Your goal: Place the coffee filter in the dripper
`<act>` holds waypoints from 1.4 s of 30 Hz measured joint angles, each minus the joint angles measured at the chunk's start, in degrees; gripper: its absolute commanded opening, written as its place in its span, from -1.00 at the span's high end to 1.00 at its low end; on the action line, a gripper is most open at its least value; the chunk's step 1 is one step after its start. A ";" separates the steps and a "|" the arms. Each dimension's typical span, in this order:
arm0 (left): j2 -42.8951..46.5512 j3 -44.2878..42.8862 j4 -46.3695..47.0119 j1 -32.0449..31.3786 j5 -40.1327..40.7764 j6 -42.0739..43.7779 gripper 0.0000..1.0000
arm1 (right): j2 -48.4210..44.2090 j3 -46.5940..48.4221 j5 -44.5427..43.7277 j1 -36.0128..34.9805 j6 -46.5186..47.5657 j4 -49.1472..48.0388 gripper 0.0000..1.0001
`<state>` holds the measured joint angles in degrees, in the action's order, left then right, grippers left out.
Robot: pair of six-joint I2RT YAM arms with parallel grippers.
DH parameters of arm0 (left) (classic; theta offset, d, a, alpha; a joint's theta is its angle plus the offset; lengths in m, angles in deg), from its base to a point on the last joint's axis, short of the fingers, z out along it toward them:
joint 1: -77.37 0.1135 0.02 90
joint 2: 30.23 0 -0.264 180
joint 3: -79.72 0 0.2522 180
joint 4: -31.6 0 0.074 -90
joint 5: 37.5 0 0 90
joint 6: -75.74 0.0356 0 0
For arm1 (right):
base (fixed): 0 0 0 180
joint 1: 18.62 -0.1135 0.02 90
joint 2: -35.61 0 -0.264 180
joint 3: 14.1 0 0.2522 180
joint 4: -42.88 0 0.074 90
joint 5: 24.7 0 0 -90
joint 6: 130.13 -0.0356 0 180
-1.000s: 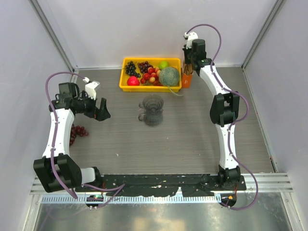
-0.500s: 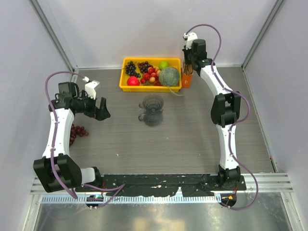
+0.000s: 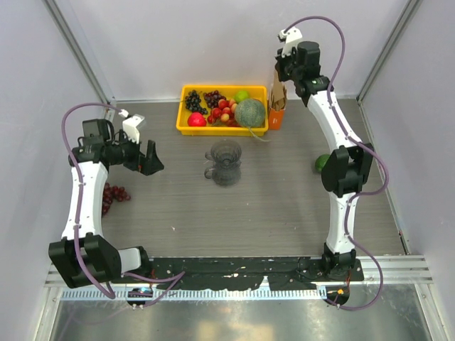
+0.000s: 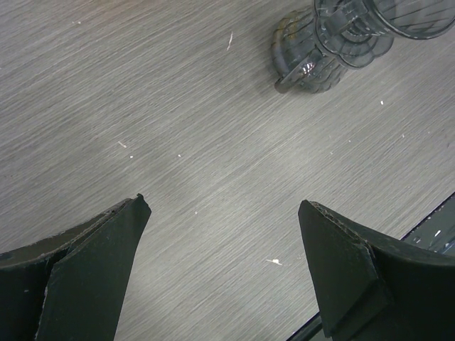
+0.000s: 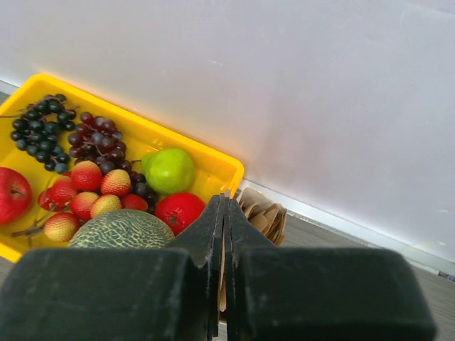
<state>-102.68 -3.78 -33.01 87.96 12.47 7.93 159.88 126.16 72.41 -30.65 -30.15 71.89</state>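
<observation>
The coffee filter (image 3: 276, 92) is a thin tan paper hanging from my right gripper (image 3: 283, 77), which is shut on it above the orange box at the back right. In the right wrist view a sliver of the coffee filter (image 5: 223, 273) shows between the closed right gripper (image 5: 224, 202) jaws. The dripper (image 3: 226, 153), smoky-grey and ribbed, stands mid-table in front of the tray; it also shows as the dripper (image 4: 348, 28) at the top right of the left wrist view. My left gripper (image 3: 151, 160) hovers open to its left, the left gripper (image 4: 224, 213) holding nothing.
A yellow tray (image 3: 186, 128) at the back holds grapes, lychees, an apple and a green melon (image 3: 250, 112). The bundle of brown papers (image 5: 264, 213) sits in the orange box (image 3: 276, 118). Dark grapes (image 3: 114, 195) lie at the left; a green fruit (image 3: 322, 162) lies beside the right arm.
My right gripper has risen and drawn back with a tan paper pinched in it, pulling it up from the bundle. The left arm rose slightly.
</observation>
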 measured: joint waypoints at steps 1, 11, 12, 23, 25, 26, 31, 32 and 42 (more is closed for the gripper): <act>0.31 0.00 0.02 0.00 -0.13 -0.44 -0.99 | -0.70 0.00 0.52 0.15 0.00 0.15 0.90; 6.29 0.31 0.96 0.00 -3.72 -1.27 -0.98 | -11.67 -4.09 9.86 1.68 0.90 5.51 0.90; 7.17 0.33 1.01 0.00 -4.52 -1.27 -0.99 | -13.49 -4.42 11.30 1.84 1.20 6.67 0.90; 16.57 1.16 1.18 -0.11 -17.46 -0.92 -0.99 | -31.71 -8.55 30.64 1.36 1.88 17.18 0.90; 19.45 1.81 1.77 -0.61 -19.98 -1.03 -0.99 | -34.45 -10.97 33.79 0.13 1.79 18.88 0.90; 21.44 2.60 2.99 -1.46 -21.29 -1.25 -0.98 | -35.63 -12.35 35.01 -0.63 1.75 19.69 0.90; 28.87 9.16 11.43 -9.18 -23.02 -5.03 -0.99 | -40.89 -20.98 39.10 -6.97 0.55 22.32 0.90; 30.40 11.19 13.81 -11.65 -23.19 -6.71 -0.99 | -41.79 -22.45 39.56 -8.57 0.13 22.64 0.90; 28.94 18.56 36.24 -18.86 -24.52 -26.82 -0.98 | -49.09 -33.57 43.17 -20.15 -6.64 19.39 0.89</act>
<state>-73.74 14.78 3.23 69.10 -12.05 -18.89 110.79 92.59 115.58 -50.80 -36.79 91.28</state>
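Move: The dripper, standing on the glass server, is the goal for the filter pinched in the right gripper: about 28 cm back, 16 cm left and 17 cm below. The filter box lies right under this hand, some 22 cm down; the melon about 5 cm back, 8 cm left and 21 cm down. From the empty left gripper that filter is roughly 32 cm ahead, 36 cm right and slightly higher; the dripper is 5 cm ahead, 20 cm right and 9 cm lower. Keep the filter pinched and sweep the right gripper back about 40 cm and left 14 cm, rising first then sinking partway, past the dripper's right side and swinging some 60 degrees counter-clockwise to face the left gripper. Meanwhile lift the open left gripper up and back, then right, turning it clockwise and levelling its fingers towards the filter. ##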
